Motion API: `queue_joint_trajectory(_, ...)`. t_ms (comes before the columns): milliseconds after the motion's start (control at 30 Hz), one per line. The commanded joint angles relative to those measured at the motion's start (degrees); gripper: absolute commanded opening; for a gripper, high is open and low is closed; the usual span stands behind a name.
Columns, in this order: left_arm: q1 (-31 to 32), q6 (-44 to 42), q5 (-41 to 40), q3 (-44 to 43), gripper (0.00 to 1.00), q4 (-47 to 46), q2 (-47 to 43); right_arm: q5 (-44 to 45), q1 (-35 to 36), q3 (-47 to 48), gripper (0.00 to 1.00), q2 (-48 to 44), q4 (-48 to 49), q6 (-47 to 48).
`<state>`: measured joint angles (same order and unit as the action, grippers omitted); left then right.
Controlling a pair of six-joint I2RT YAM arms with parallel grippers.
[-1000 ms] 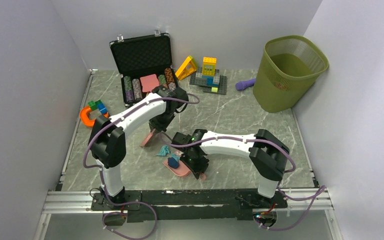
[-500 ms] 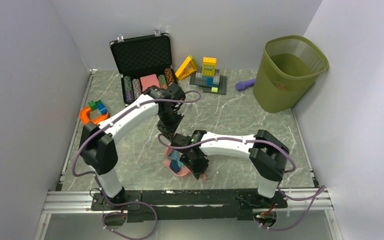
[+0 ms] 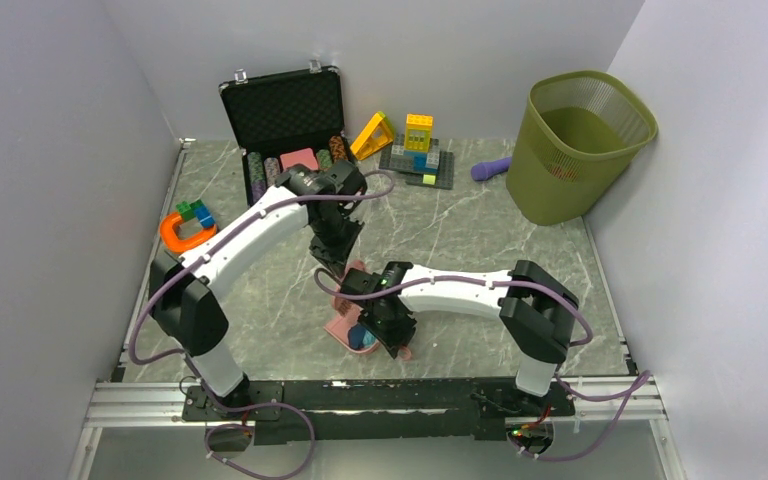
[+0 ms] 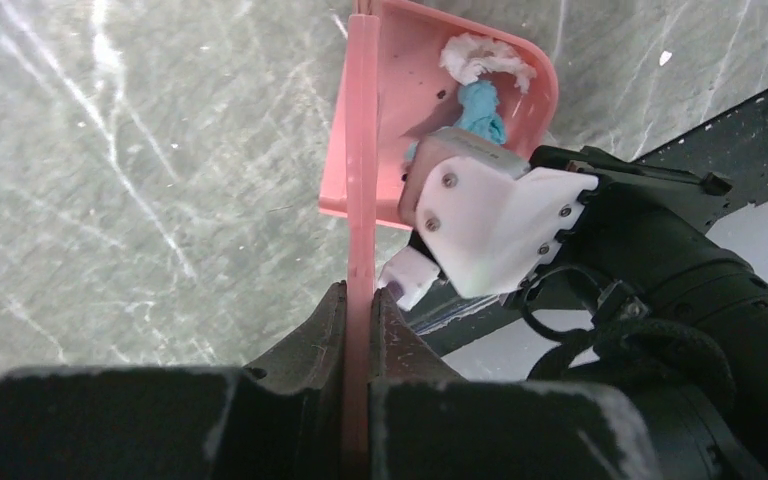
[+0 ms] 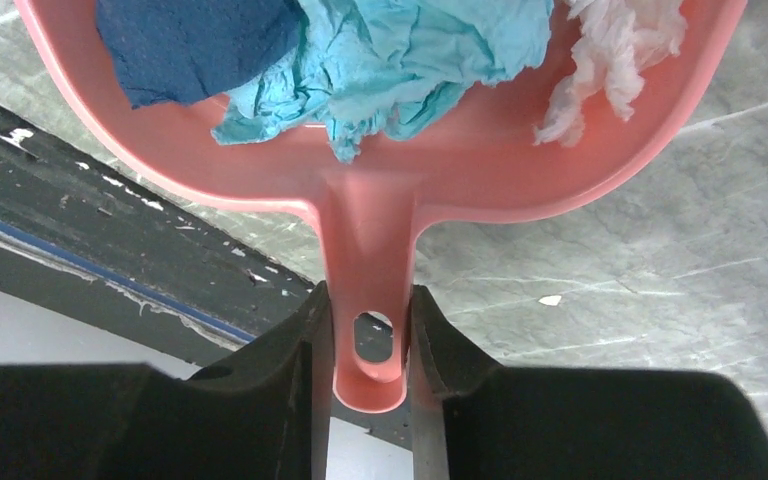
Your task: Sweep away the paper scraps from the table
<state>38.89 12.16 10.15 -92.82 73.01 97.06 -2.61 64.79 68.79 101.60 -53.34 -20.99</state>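
My right gripper (image 5: pixel 368 300) is shut on the handle of a pink dustpan (image 5: pixel 460 170) that lies on the table (image 3: pixel 460 230) near the front edge. In the pan lie a dark blue scrap (image 5: pixel 190 40), a teal scrap (image 5: pixel 400 60) and a white scrap (image 5: pixel 610 60). My left gripper (image 4: pixel 360 292) is shut on a thin pink sweeper blade (image 4: pixel 362 150), seen edge-on, which stands at the pan's open mouth (image 4: pixel 520 120). In the top view the left gripper (image 3: pixel 345 268) is just behind the dustpan (image 3: pixel 345 328) and the right gripper (image 3: pixel 392 335).
An olive waste basket (image 3: pixel 575 145) stands at the back right. An open black case with poker chips (image 3: pixel 285 125), building blocks (image 3: pixel 417 150) and a purple object (image 3: pixel 490 168) line the back. An orange horseshoe piece with blocks (image 3: pixel 185 228) lies at the left. The metal frame (image 3: pixel 360 395) runs just in front of the pan's handle.
My left arm swung the pink blade rightward and toward the dustpan, pushing the teal and blue scraps into it. The right gripper and pan barely moved.
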Motion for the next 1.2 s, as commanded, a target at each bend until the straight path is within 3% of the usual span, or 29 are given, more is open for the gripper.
queue_joint_trajectory(0, -1.42, 3.91, -6.05, -4.31, 0.0, 4.32, -5.32, 4.72, 0.63, -0.4, 0.0, -3.39, 1.76, -0.36)
queue_joint_trajectory(133, -6.94, 4.76, -6.57, -3.59, 0.0, 1.82, -10.08, 7.13, 0.68, -2.58, 0.0, -6.79, 3.95, -0.98)
queue_joint_trajectory(367, -24.5, 4.99, -1.57, 6.26, 0.0, -9.69, -26.04, 7.64, 0.55, -2.91, 0.0, -10.2, 3.35, -2.24)
queue_joint_trajectory(567, -28.32, 4.55, -7.87, 13.31, 0.0, -13.88, -34.6, 7.33, -2.99, 4.58, 0.0, -12.66, -2.09, -0.95)
queue_joint_trajectory(800, -28.44, 2.61, -9.98, 19.09, 0.0, -15.31, -39.18, 0.74, -16.94, 19.38, 0.0, -15.72, -9.22, 3.76)
queue_joint_trajectory(1000, -28.44, 2.02, -13.81, 21.9, 0.0, -15.8, -40.38, -0.62, -31.71, 39.41, 0.0, -11.4, -19.11, 6.77)
queue_joint_trajectory(1167, -28.44, 2.23, -13.47, 23.66, 0.0, -17.0, -41.64, -6.5, -44.54, 48.76, 0.0, -8.87, -17.89, 4.26)
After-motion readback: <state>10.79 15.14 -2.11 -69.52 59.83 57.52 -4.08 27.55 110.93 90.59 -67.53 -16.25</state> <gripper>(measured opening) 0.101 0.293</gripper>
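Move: The green bin, where the scrap-laden pink dustpan in the right hand is taken, stands about 39 cm ahead of that hand and 38 to its right, its middle some 12 cm higher. The block baseplate lies about 47 ahead and 7 right, the purple toy about 45 ahead and 25 right. From the brush-holding left hand, the dustpan is some 6 cm back, 2 right and 15 below; the bin is about 27 ahead and 48 right. The loaded dustpan, still pinched by its handle, is lifted off the table by the right hand, slowly at first, then fast up, forward and somewhat right towards the bin, about 27 cm up in all, turning some 30 degrees clockwise as its fingers swing forward and left. The left hand carries the brush up and left away from the pan, then sinks a little, turning counter-clockwise with its fingers tilting forward. ##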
